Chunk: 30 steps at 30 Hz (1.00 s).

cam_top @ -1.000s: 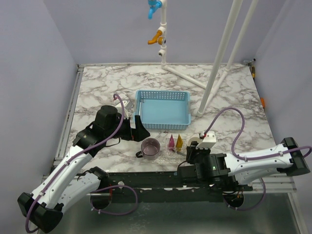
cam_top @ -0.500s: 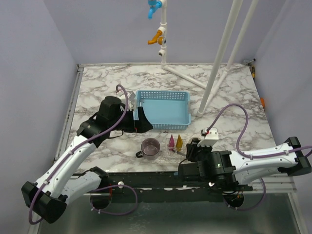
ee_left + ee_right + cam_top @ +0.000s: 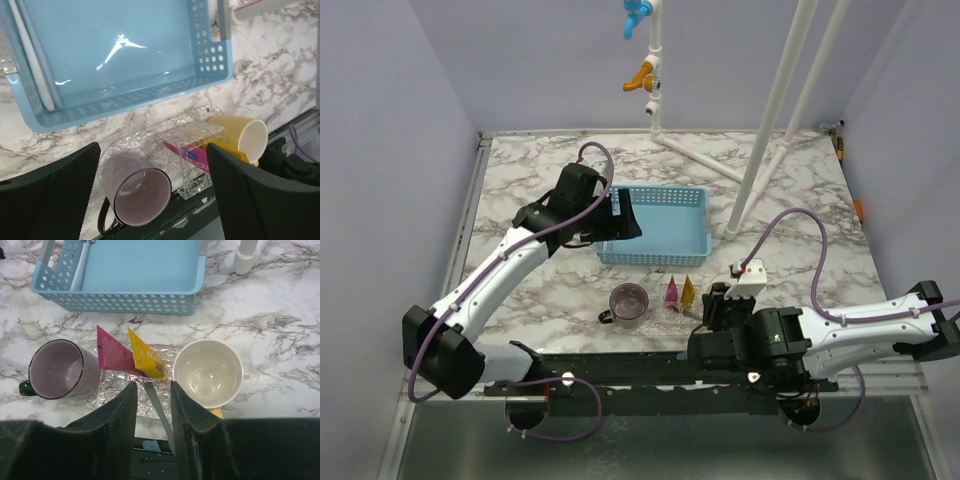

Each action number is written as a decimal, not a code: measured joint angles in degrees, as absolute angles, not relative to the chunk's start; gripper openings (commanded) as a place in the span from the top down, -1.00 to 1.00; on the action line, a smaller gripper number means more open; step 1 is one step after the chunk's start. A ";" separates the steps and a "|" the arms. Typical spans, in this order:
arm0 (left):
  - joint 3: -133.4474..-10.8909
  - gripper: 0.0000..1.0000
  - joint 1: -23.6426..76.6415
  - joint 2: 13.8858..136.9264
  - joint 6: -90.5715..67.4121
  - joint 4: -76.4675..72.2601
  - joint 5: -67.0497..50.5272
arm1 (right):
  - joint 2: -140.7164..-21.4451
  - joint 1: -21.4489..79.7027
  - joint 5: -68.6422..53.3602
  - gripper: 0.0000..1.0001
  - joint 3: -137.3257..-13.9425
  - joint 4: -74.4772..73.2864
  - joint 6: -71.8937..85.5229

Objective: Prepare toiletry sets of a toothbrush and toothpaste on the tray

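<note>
The clear tray lies at the table's near edge. On it stand a magenta toothpaste and a yellow toothpaste, leaning against each other. A thin grey toothbrush handle runs from under the tubes towards me. It lies on the tray, well below the parted fingers of my right gripper, which is open. Another toothbrush, a white one, lies along the left wall of the blue basket. My left gripper hovers wide open over that basket's left end, holding nothing.
A purple mug stands at the tray's left end and a yellow mug at its right end. White pipe stands rise behind the basket. The table's front rail runs just below the tray.
My left arm has swung away from the near table towards the back right and now hangs over the basket's left end. The right gripper has barely moved, its jaws a touch wider.
</note>
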State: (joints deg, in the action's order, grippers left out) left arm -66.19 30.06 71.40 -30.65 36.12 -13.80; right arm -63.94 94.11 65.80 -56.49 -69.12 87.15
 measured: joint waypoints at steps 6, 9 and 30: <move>-72.27 -0.63 29.78 80.09 -30.37 39.55 -6.26 | -63.22 94.11 65.10 0.28 -56.90 -67.59 84.55; -75.11 -0.48 29.10 83.02 -30.09 41.36 -2.83 | -61.91 94.11 64.53 0.28 -56.86 -66.78 83.74; -83.26 -0.06 21.76 102.10 -25.36 47.31 1.17 | -52.47 94.11 62.17 0.28 -52.84 -63.68 79.83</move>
State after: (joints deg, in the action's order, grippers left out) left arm -83.26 21.76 102.10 -25.36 47.31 1.17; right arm -52.47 94.11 62.17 -52.84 -63.68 79.83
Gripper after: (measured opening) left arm 0.540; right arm 0.362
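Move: The white toothbrush lies along the inside of the blue basket's left wall, its middle about 15 cm ahead of the left hand, 5 cm to its left and 20 cm below. The basket's middle is some 10 cm to the right of it. The purple mug stands roughly 7 cm back of the left hand and 1 cm to its left, 16 cm lower. From the right hand the toothbrush lies about 28 cm ahead, 25 cm left and 19 cm below. The white toothbrush's near end is what the left hand comes over: it reaches forward about 10 cm and drifts left towards the basket's left wall, then sinks nearly straight down, about 11 cm lower in all. Meanwhile the wrist turns some 30 degrees so the fingers point more steeply down, and they narrow from nearly wide to about half open, one to either side of the handle's line, still above it. ##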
